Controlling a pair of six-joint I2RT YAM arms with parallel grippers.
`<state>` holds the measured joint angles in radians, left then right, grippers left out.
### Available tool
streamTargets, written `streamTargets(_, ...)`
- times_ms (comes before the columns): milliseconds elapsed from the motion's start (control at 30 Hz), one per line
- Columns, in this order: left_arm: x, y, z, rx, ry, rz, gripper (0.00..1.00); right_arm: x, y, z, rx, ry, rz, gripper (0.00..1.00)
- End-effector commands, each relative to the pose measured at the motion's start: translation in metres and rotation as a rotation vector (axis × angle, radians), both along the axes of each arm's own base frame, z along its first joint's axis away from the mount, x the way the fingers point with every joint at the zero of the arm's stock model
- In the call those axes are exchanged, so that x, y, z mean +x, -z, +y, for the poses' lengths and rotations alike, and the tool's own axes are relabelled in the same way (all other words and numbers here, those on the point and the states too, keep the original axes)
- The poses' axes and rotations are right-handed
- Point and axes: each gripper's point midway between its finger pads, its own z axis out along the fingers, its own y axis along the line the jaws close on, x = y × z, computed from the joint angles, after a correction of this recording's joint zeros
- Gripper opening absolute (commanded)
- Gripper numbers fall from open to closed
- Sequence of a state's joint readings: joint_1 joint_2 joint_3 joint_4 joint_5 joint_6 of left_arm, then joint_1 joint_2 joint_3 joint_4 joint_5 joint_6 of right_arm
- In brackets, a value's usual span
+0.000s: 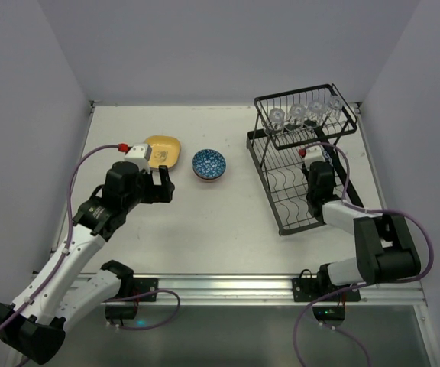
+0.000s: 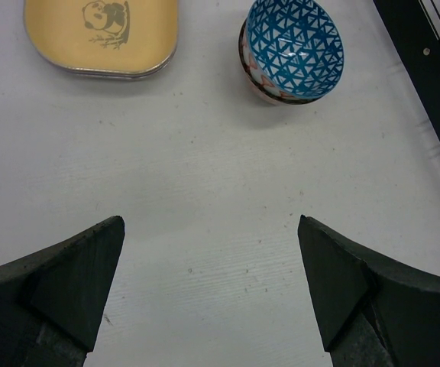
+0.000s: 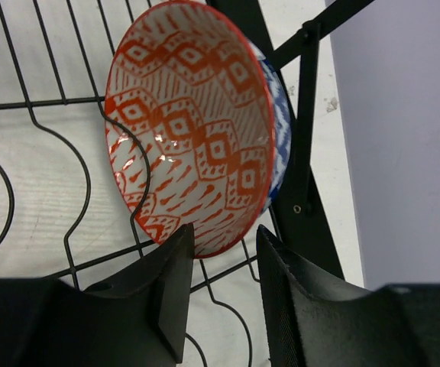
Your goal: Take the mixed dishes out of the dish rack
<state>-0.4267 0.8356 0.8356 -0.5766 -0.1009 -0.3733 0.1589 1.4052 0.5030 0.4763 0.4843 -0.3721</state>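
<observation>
A red-and-white patterned bowl with a blue outside stands on edge in the lower tray of the black wire dish rack. My right gripper straddles its lower rim, one finger in front of the inside and the other by the outside, with a gap still showing. Clear glasses sit in the upper shelf. A blue patterned bowl and a yellow panda plate lie on the table. Over the table just short of them, my left gripper hangs wide open and empty.
The rack's black side frame runs close to the right of the red bowl, with the wall just beyond it. The rack's edge also shows at the right of the left wrist view.
</observation>
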Motion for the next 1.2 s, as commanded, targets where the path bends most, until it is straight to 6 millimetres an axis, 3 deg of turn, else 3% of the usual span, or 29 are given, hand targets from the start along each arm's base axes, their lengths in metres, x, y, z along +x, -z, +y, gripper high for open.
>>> streamTargets(0,0.005,-0.007,-0.003,0.0,0.025,-0.044,1.0,0.002,-0.003,-0.003,-0.014,0.006,-0.006,0.39)
streamTargets(100,0.004,-0.006,-0.004,0.0,0.029,-0.04,1.0,0.0,-0.009,-0.004,-0.013,0.017,-0.033,0.36)
streamTargets(267,0.004,-0.007,-0.004,-0.001,0.032,-0.042,1.0,-0.001,-0.014,-0.007,-0.015,0.036,-0.062,0.18)
streamTargets(500,0.003,-0.009,-0.003,-0.003,0.029,-0.051,1.0,0.0,-0.015,-0.013,-0.029,0.063,-0.088,0.05)
streamTargets(867,0.003,-0.01,-0.003,-0.007,0.031,-0.056,1.0,0.001,-0.019,-0.017,-0.017,0.07,-0.12,0.0)
streamTargets(1167,0.002,-0.01,-0.003,-0.009,0.031,-0.058,1.0,-0.001,-0.04,-0.014,0.008,0.051,-0.206,0.0)
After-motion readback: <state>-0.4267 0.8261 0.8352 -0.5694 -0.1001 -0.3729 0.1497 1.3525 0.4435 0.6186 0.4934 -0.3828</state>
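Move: The orange-patterned bowl stands on edge in the rack, its middle about 5 cm ahead of the right hand, 2 cm to its left and 2 cm below; its near rim already lies between the open fingers. The rack's black side rail runs just beyond, some 5 cm ahead and 4 cm right of the hand. The blue bowl stack waits about 40 cm left and 3 cm back. From the left hand the orange bowl is roughly 17 cm ahead, 56 cm right and 12 cm lower. The right fingers shut from a bit under half open onto the orange bowl's near rim, one finger inside the bowl and one outside, and keep the wall pinched. The hand hardly travels while closing, then eases up about 2 cm in all, its fingertips tilting up some 5 to 10 degrees. ##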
